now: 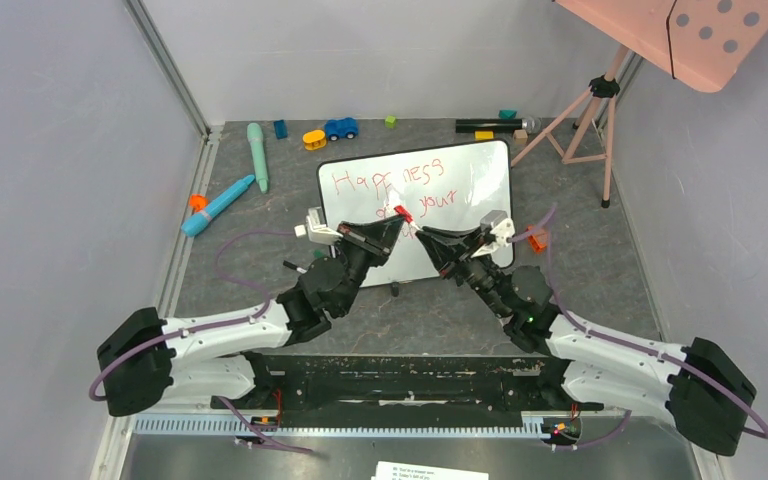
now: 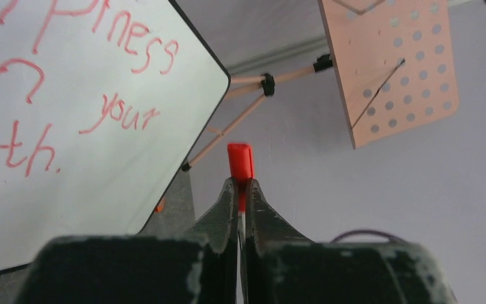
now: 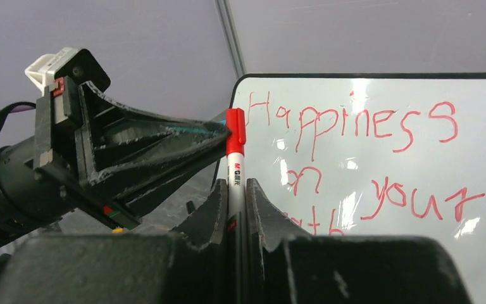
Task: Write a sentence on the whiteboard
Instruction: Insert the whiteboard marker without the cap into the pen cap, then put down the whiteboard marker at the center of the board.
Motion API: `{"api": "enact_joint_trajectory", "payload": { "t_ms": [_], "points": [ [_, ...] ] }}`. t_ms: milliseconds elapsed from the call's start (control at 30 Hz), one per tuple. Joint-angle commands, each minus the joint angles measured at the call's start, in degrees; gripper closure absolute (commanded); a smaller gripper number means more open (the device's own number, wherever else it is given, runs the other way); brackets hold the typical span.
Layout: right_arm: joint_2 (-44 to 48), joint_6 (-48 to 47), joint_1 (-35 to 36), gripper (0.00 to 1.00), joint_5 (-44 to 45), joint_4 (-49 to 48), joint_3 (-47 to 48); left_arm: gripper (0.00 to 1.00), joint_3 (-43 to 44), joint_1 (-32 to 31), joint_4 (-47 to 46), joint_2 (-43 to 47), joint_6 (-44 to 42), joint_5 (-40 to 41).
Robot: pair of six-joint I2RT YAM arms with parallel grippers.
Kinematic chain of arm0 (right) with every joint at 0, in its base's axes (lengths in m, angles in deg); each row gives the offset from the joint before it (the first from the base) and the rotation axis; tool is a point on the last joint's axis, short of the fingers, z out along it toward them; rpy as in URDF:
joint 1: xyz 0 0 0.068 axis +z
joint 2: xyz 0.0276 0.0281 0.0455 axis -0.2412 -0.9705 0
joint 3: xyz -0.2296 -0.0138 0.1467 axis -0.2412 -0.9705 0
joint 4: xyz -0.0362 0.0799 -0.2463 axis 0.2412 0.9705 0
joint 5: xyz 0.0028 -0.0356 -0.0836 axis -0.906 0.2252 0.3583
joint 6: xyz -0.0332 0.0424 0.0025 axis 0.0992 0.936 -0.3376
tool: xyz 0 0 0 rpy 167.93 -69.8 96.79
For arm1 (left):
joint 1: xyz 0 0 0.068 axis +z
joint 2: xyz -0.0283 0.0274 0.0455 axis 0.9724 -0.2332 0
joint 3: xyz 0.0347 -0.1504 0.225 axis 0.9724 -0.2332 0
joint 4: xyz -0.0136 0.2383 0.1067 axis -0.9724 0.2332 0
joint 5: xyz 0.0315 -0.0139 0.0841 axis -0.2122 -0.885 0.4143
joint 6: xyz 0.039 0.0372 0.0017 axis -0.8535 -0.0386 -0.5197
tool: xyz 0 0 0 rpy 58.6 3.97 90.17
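The whiteboard [image 1: 460, 170] lies on the grey table, also in the left wrist view [image 2: 69, 158] and the right wrist view [image 3: 386, 158]. The sentence [image 1: 390, 180] is in red: "Happiness" on top, "on your" under it, "path." below [image 2: 19, 152]; it also shows in the right wrist view [image 3: 354, 123]. My right gripper [image 1: 422, 232] [image 3: 235, 187] is shut on a white marker [image 3: 235, 177]. My left gripper [image 1: 398, 222] [image 2: 242, 187] is shut on the marker's red cap [image 3: 235, 130] [image 2: 240, 161]. Both meet tip to tip above the board's near half.
A pink dotted panel [image 1: 700, 35] [image 2: 392, 63] on a tripod [image 1: 585, 120] stands back right. Toys line the back edge: a teal pen [image 1: 257, 155], a blue pen [image 1: 218, 205], a yellow piece [image 1: 314, 139], a blue car [image 1: 341, 128], a black marker [image 1: 490, 126]. An orange piece [image 1: 537, 240] lies right of the board.
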Motion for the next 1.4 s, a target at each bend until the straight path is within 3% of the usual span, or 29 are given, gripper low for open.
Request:
{"api": "enact_joint_trajectory", "payload": {
  "t_ms": [0,67,100,200,333,400,500,700,933,1200,1300,1367],
  "points": [
    [1.7,11.9,-4.7,1.00,-6.5,1.4,-0.1,0.98,-1.6,-7.2,2.9,-0.4,-3.7,-23.7],
    [3.0,12.6,-5.4,1.00,-7.7,3.5,0.1,0.97,-2.4,-7.1,5.1,0.9,-2.6,-22.5],
    [3.7,12.0,-5.4,1.00,-7.4,5.6,0.4,0.84,-3.0,-7.1,6.1,1.9,-2.6,-21.4],
    [6.9,9.5,-5.8,1.00,-5.8,13.1,0.6,0.60,-3.5,-5.8,13.9,7.3,-3.3,-18.6],
    [12.0,8.4,-7.9,1.00,-5.9,25.3,0.1,0.50,1.8,-1.0,38.0,13.5,-7.3,-19.6],
    [14.7,8.2,-8.8,1.00,-7.4,30.8,-0.6,0.39,1.8,1.7,44.2,17.3,-9.0,-20.4],
    [17.0,9.9,-9.3,1.00,-11.7,36.6,-2.6,0.32,1.9,5.0,51.7,22.4,-12.4,-20.4],
    [12.1,12.4,-9.4,1.00,-24.8,41.4,-6.4,0.28,6.1,10.0,63.8,25.5,-21.2,-18.5],
    [8.4,13.8,-9.5,1.00,-24.3,38.1,-10.1,0.26,7.1,10.5,67.7,27.1,-27.8,-9.6],
    [2.4,13.9,-9.4,0.99,-22.0,32.1,-11.5,0.24,0.0,10.5,62.6,38.6,-33.5,-4.9],
    [1.0,13.3,-9.5,0.92,-19.9,31.6,-10.9,0.20,-1.4,10.5,62.0,40.3,-34.6,-2.6],
    [0.8,13.0,-9.4,0.75,-18.6,31.8,-10.5,0.16,-1.8,10.5,61.4,40.1,-35.7,-2.3]
  ]
}}
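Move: The red cap already sits on the marker. It is in my left fingertips, about 1 cm ahead and 1 cm up, and some 4 cm ahead, 4 cm left and 2 cm above my right hand, which holds the barrel. Bare table for my right hand lies about 6 cm back, 3 cm right and 26 cm down. From that hand the whiteboard's middle is some 13 cm ahead, 1 cm left and 16 cm down, its left foot about 7 cm left, level fore and aft, 26 cm down. I let go of the cap with my left hand: it jerks back about 8 cm and to the right while its fingers open wide, then sinks and swings left some 20 cm, away from the marker, rolling about 50 degrees, left side up. My right hand keeps its pinch on the marker and carries it down about 22 cm towards the table before the whiteboard, a little back and right, tipping its fingers downward. ##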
